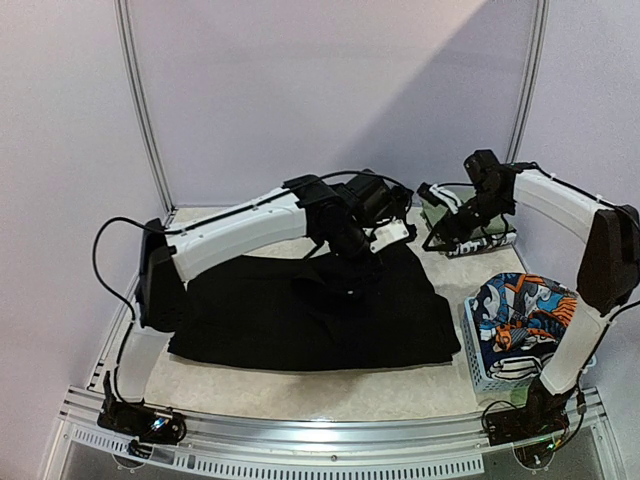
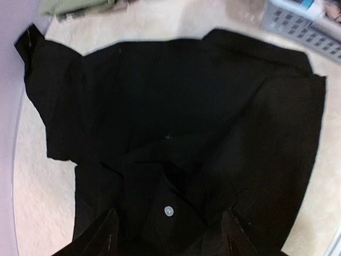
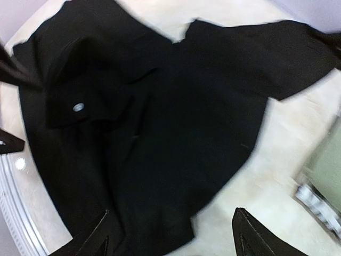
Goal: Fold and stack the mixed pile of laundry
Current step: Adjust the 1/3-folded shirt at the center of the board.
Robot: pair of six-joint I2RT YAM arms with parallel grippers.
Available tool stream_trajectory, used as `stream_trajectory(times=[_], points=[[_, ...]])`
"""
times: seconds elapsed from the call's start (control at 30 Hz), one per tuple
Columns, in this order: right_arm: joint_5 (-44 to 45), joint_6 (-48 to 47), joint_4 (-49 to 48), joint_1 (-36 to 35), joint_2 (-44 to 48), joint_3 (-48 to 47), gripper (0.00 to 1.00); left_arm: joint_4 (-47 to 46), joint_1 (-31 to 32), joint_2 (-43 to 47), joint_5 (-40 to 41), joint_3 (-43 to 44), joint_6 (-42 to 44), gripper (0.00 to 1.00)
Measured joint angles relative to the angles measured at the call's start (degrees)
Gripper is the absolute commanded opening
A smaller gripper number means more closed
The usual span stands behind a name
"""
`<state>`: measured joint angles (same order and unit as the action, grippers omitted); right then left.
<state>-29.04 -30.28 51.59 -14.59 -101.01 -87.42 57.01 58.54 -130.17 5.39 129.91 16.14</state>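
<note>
A large black garment (image 1: 310, 315) of the mixed laundry pile lies spread flat across the middle of the table. Its collar and a white button (image 2: 169, 210) show in the left wrist view. My left gripper (image 2: 169, 236) is open just above that collar, at the garment's far edge (image 1: 350, 255), with nothing between its fingers. My right gripper (image 3: 176, 241) is also open and empty, above the garment's far right corner (image 1: 440, 235). An orange-blue-white cartoon-print garment (image 1: 525, 310) sits bundled in the basket.
A pale blue lattice basket (image 1: 487, 372) stands at the near right. A folded olive-green cloth (image 1: 480, 225) lies at the back right, right beside my right gripper. Metal frame posts and walls close in the table's back and sides.
</note>
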Motion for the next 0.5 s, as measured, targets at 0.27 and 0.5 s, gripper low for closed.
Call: stream_trajectory(times=[0.27,0.5], points=[[2.47,7.17,-3.34,10.19,3.26,3.32,0.77,9.31,1.64,-9.35,8.79,6.95,-3.78,0.70],[2.32,8.39,-3.80,9.40,4.72,5.29,0.77,11.21,1.73,-13.18,13.09,8.66,-5.35,0.68]])
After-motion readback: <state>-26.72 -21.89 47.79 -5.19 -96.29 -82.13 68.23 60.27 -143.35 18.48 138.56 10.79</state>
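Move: The loose fold with the button, in the middle of the black shirt, lies about 4 cm ahead of the left hand, 3 cm to its left and roughly 13 cm below. From that hand, the shirt's far sleeve is some 33 cm ahead and 9 cm to the right; the folded stack is about 32 cm ahead and 35 cm to the right. From the right hand the buttoned fold is 3 cm back, 20 cm to the left and 13 cm below. Onto the shirt's buttoned fold the left hand sinks about 8 cm, easing 2 to 3 cm to its left, while its wrist tips some 20 degrees so the half-open fingers point more steeply down, straddling the button from above. The right hand, empty and open, swings about 8 cm right, away from the fold, turning clockwise, then hovers. ##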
